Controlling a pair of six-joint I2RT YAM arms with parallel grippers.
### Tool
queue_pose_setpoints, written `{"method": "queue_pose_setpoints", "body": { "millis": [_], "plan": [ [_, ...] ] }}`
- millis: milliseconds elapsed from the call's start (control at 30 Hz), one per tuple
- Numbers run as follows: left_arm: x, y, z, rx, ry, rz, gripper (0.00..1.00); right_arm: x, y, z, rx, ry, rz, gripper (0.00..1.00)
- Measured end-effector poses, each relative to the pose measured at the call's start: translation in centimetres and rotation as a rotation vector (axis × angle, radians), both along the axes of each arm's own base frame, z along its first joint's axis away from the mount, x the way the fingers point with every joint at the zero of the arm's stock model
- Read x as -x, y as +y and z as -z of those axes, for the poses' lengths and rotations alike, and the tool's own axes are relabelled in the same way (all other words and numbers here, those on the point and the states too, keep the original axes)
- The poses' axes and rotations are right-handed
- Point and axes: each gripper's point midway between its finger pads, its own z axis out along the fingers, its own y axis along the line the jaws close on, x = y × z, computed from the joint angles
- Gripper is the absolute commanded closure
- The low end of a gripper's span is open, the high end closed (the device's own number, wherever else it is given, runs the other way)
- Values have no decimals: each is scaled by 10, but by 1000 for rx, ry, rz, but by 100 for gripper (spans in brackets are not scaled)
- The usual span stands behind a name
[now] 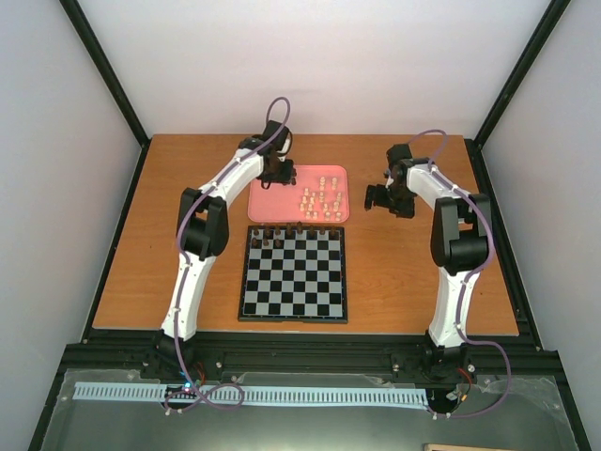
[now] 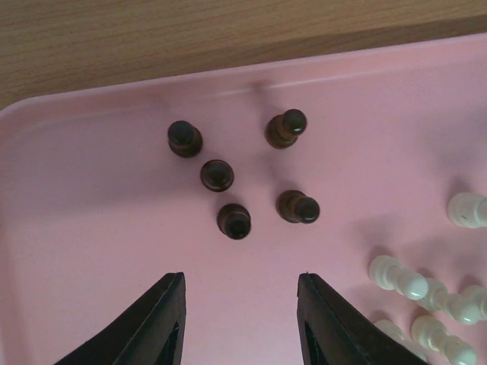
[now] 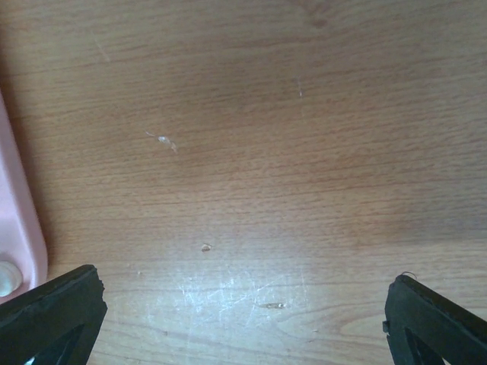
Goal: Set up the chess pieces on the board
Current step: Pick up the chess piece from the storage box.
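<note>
The board [image 1: 294, 277] lies in the middle of the table, with several dark chess pieces [image 1: 291, 231] standing along its far edge. More dark pieces [image 2: 233, 220] stand upright in the pink tray's [image 2: 91, 190] left part, and cream pieces [image 2: 399, 275] cluster to their right. My left gripper [image 2: 242, 277] hangs over the tray [image 1: 268, 202], just short of the dark pieces, open with nothing between its fingers. My right gripper [image 3: 245, 275] is open wide over bare wood to the right of the tray.
The tray sits just beyond the board's far edge, and its rim [image 3: 19, 220] shows at the left of the right wrist view with one cream piece [image 3: 7, 277] inside. Black frame rails border the table [image 1: 413, 272].
</note>
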Motion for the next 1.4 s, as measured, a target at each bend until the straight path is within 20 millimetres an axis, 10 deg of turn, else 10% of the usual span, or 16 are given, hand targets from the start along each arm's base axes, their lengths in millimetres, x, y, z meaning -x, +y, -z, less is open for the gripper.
{"method": "queue_pose_setpoints", "body": {
  "millis": [633,1033,1400],
  "plan": [
    [-17,5,32,15,24,-92,63,3,-3,5,19,40,-2,0],
    [-25,6,39,36,21,-123,94,3,-5,7,34,56,-3,0],
    [-18,9,27,40,30,-125,98,3,-4,7,33,55,-2,0]
  ]
}}
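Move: The left hand, part open, has the nearest dark chess piece in the storage box about 3 cm ahead, 1 cm to its left and 4 cm below. A second dark piece stands just 1 to 2 cm beyond that one; another is 3 cm ahead and 2 cm right of the hand, and a fourth 5 cm ahead and 2 cm right. From the right hand, the target is some 11 cm ahead, 25 cm left and 2 cm lower. The left fingers shut on the nearest dark piece and pinch it between their tips. To get there the hand sinks about 4 cm and eases some 2.5 cm forward, turning a few degrees counter-clockwise, then closes once down; at the end it starts back up, by a little over 1 cm, drawing slightly back with the grip kept. ##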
